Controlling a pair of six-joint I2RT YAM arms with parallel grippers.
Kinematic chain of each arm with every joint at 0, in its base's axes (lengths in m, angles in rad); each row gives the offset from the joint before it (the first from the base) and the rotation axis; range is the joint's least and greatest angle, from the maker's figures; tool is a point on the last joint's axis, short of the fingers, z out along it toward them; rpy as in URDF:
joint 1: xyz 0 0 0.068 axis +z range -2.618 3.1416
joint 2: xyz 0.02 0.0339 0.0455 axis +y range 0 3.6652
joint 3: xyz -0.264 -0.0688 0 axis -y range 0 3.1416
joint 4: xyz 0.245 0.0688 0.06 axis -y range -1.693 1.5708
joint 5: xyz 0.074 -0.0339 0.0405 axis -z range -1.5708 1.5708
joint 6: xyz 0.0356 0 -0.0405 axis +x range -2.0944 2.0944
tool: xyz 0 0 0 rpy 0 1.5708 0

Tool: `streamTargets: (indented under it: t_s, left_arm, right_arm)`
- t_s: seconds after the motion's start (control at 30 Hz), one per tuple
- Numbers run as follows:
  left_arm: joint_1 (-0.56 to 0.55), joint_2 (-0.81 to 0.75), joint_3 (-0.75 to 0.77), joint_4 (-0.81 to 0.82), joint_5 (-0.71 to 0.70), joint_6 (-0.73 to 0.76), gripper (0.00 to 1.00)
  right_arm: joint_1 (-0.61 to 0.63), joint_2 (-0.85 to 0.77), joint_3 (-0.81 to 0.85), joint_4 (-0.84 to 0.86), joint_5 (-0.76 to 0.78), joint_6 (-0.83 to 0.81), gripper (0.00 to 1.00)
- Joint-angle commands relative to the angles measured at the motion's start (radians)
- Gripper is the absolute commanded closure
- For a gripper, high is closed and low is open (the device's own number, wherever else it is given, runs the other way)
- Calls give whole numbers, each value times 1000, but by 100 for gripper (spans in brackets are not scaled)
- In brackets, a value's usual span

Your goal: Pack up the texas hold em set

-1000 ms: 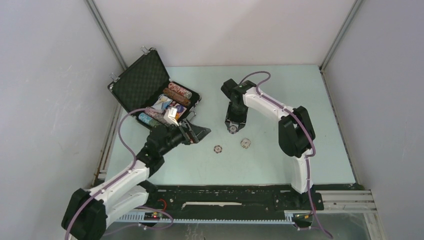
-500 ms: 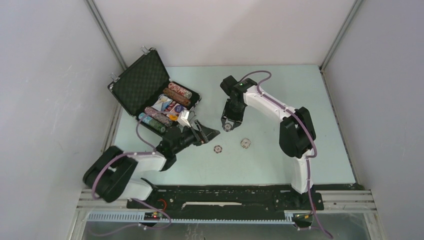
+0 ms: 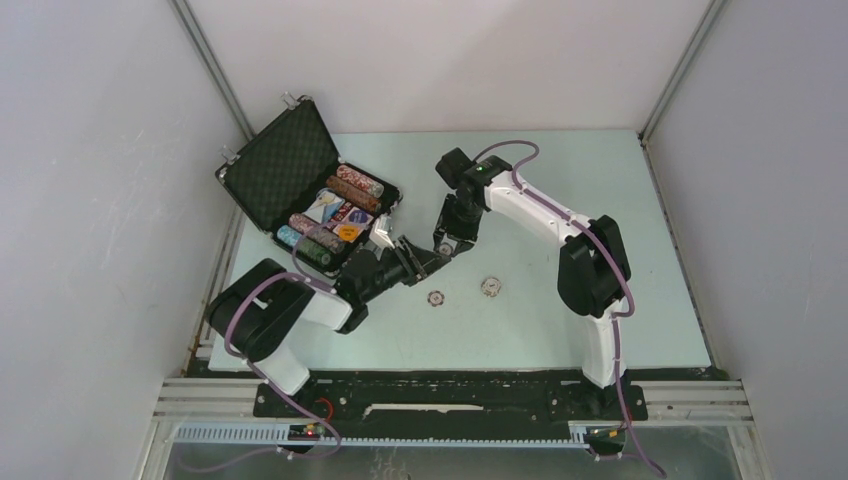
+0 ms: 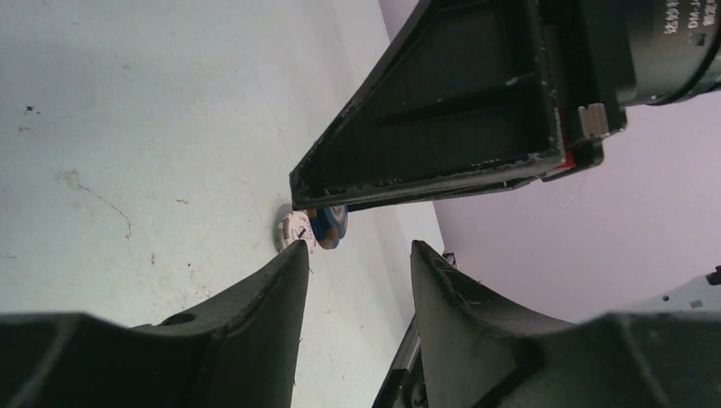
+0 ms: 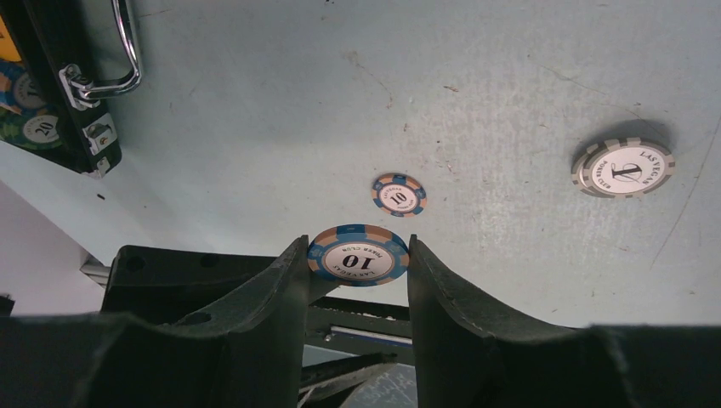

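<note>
The black case [image 3: 283, 162] lies open at the table's left, with rows of poker chips [image 3: 358, 182] and card decks [image 3: 325, 205] in its tray. My right gripper [image 5: 358, 245] is shut on a blue "10" chip [image 5: 358, 257], held flat above the table just right of the case. Its place in the overhead view is [image 3: 443, 245]. My left gripper [image 3: 420, 262] lies low beside it, open. In the left wrist view the left gripper [image 4: 359, 248] has nothing between its fingers. On the table lie another blue chip [image 5: 399, 195] and a white chip [image 5: 623, 167].
The case's silver handle [image 5: 106, 64] and latch face the right gripper. The two loose chips, blue [image 3: 436, 298] and white [image 3: 490, 287], sit in front of both grippers. Grey walls stand close behind and beside the case. A black rail [image 3: 450, 395] runs along the near edge.
My left arm has swung from over the case's tray to the right and down beside the right gripper, its jaws narrowing. The right gripper has shifted left toward the case with its chip.
</note>
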Motion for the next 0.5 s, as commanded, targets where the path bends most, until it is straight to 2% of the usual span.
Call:
streamTargets:
  t_s: [0.0, 0.4, 0.47]
  left_arm:
    - [-8, 25, 54, 64, -40, -49, 50]
    - [-11, 26, 53, 68, -115, -60, 68]
    - [-11, 27, 54, 68, -121, -61, 75]
  right_arm:
    - [7, -52, 40, 16, -20, 26, 100]
    - [18, -52, 32, 28, -28, 23, 100]
    - [20, -55, 30, 30, -25, 22, 100]
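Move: The blue-and-orange 10 chip held in the right fingers is about 3 cm ahead and 1 cm right of the left hand, at nearly the same height; for the right hand it lies right at the hand point. On the table some 12 cm below, another 10 chip lies about 3 cm back from the left hand, with no sideways offset, and the stacked 1 chips about 11 cm to its right, level fore and aft. The case is roughly 13 cm ahead, 21 cm left and 9 cm below. Easing forward about 1.5 cm at an even height, the left hand brings its narrowing fingers around the near edge of the 10 chip, closing from about half open to under a third and swinging some 5 degrees counter-clockwise. One fingertip comes in beneath the chip as the right hand sees it and seems to touch it. The right hand stays almost in place and keeps its pinch. ##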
